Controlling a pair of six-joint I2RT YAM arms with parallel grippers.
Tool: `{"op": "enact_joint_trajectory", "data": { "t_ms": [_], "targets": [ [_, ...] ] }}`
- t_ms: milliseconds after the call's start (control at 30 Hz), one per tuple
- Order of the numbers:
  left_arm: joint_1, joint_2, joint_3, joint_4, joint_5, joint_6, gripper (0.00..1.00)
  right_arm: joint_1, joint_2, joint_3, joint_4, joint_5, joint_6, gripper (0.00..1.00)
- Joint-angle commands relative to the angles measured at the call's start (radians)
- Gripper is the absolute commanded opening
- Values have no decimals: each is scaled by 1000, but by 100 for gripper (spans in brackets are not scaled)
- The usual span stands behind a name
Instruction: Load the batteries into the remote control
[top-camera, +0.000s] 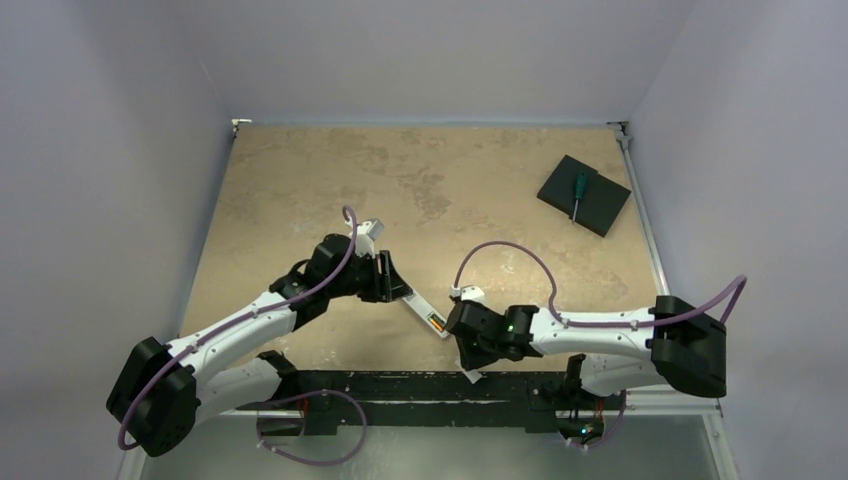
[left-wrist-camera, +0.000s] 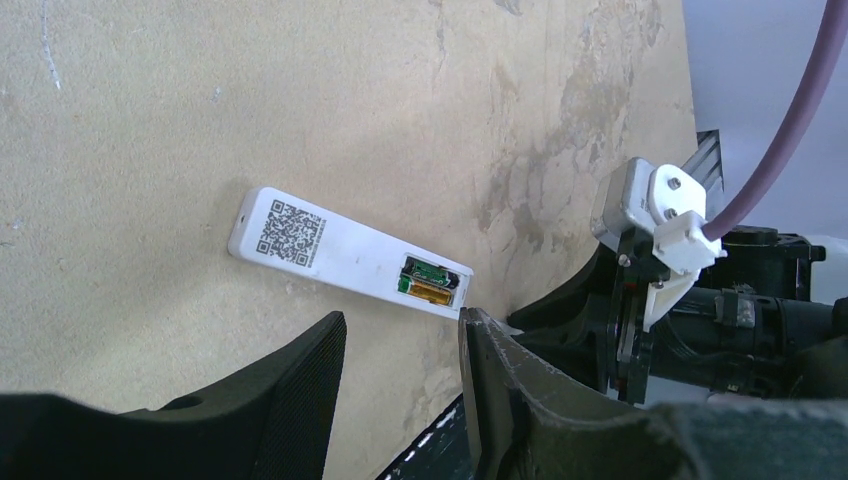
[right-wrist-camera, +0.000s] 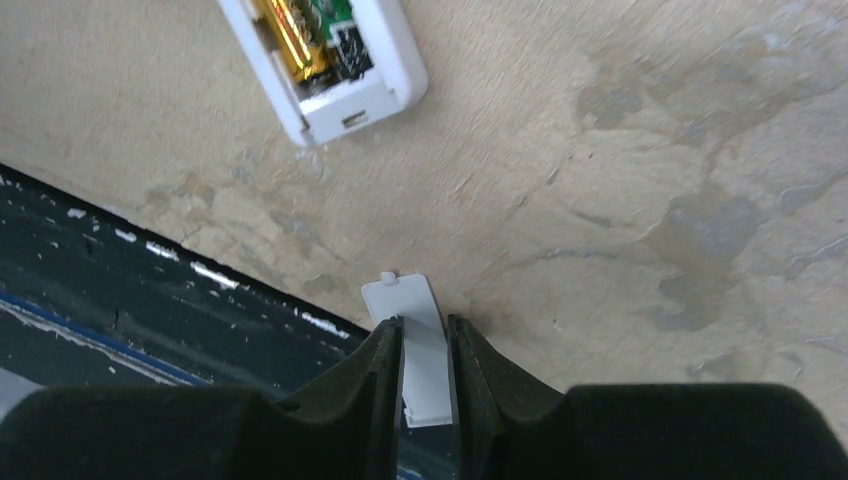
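Observation:
The white remote control (top-camera: 425, 312) lies face down between my two grippers, its QR label up (left-wrist-camera: 340, 250). Its recess is uncovered at the end nearest the right arm. Both batteries sit in it side by side, a dark one (left-wrist-camera: 432, 271) and a gold one (left-wrist-camera: 432, 292); the gold cell (right-wrist-camera: 290, 40) also shows in the right wrist view. My left gripper (left-wrist-camera: 400, 330) stands open just short of the remote, with nothing between its fingers. My right gripper (right-wrist-camera: 425, 322) is shut on the white battery cover (right-wrist-camera: 400, 298), which lies flat over the table's near edge.
A black square pad (top-camera: 600, 205) lies at the back right with a green-handled screwdriver (top-camera: 578, 192) on it. A black rail (top-camera: 400, 385) runs along the near edge, just below the cover. The right arm's wrist (left-wrist-camera: 660, 230) sits close beside the left fingers.

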Motion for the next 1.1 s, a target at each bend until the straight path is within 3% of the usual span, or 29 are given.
{"op": "enact_joint_trajectory", "data": {
  "t_ms": [0, 300, 733, 1067],
  "targets": [
    [5, -9, 0, 35, 11, 18, 45, 47, 19, 24, -76, 10, 74, 31],
    [5, -5, 1, 31, 9, 21, 45, 65, -10, 86, -175, 89, 83, 49],
    [5, 16, 2, 32, 12, 21, 45, 132, -66, 55, -116, 8, 17, 52],
    [4, 17, 5, 21, 12, 25, 45, 142, 32, 108, -108, 105, 40, 56]
  ]
}}
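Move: The battery cover is right at the right hand's fingertips, its middle barely 1 cm back of the hand point and 1 cm below, lying askew across the table's near edge. The remote's middle is about 13 cm ahead of that hand and 9 cm to its left; its open bay with the batteries is some 10 cm ahead and 7 cm left. From the left hand the cover lies roughly 12 cm back, 14 cm to the right and 10 cm down. Fingertips still on the battery cover, the right hand drags it another 1.5 cm back towards its base and slightly right, then opens and comes free. It lifts about 2 cm while easing farther back, turns a few degrees counter-clockwise, and sinks again over the edge with the fingers spread wide on either side of the cover. ##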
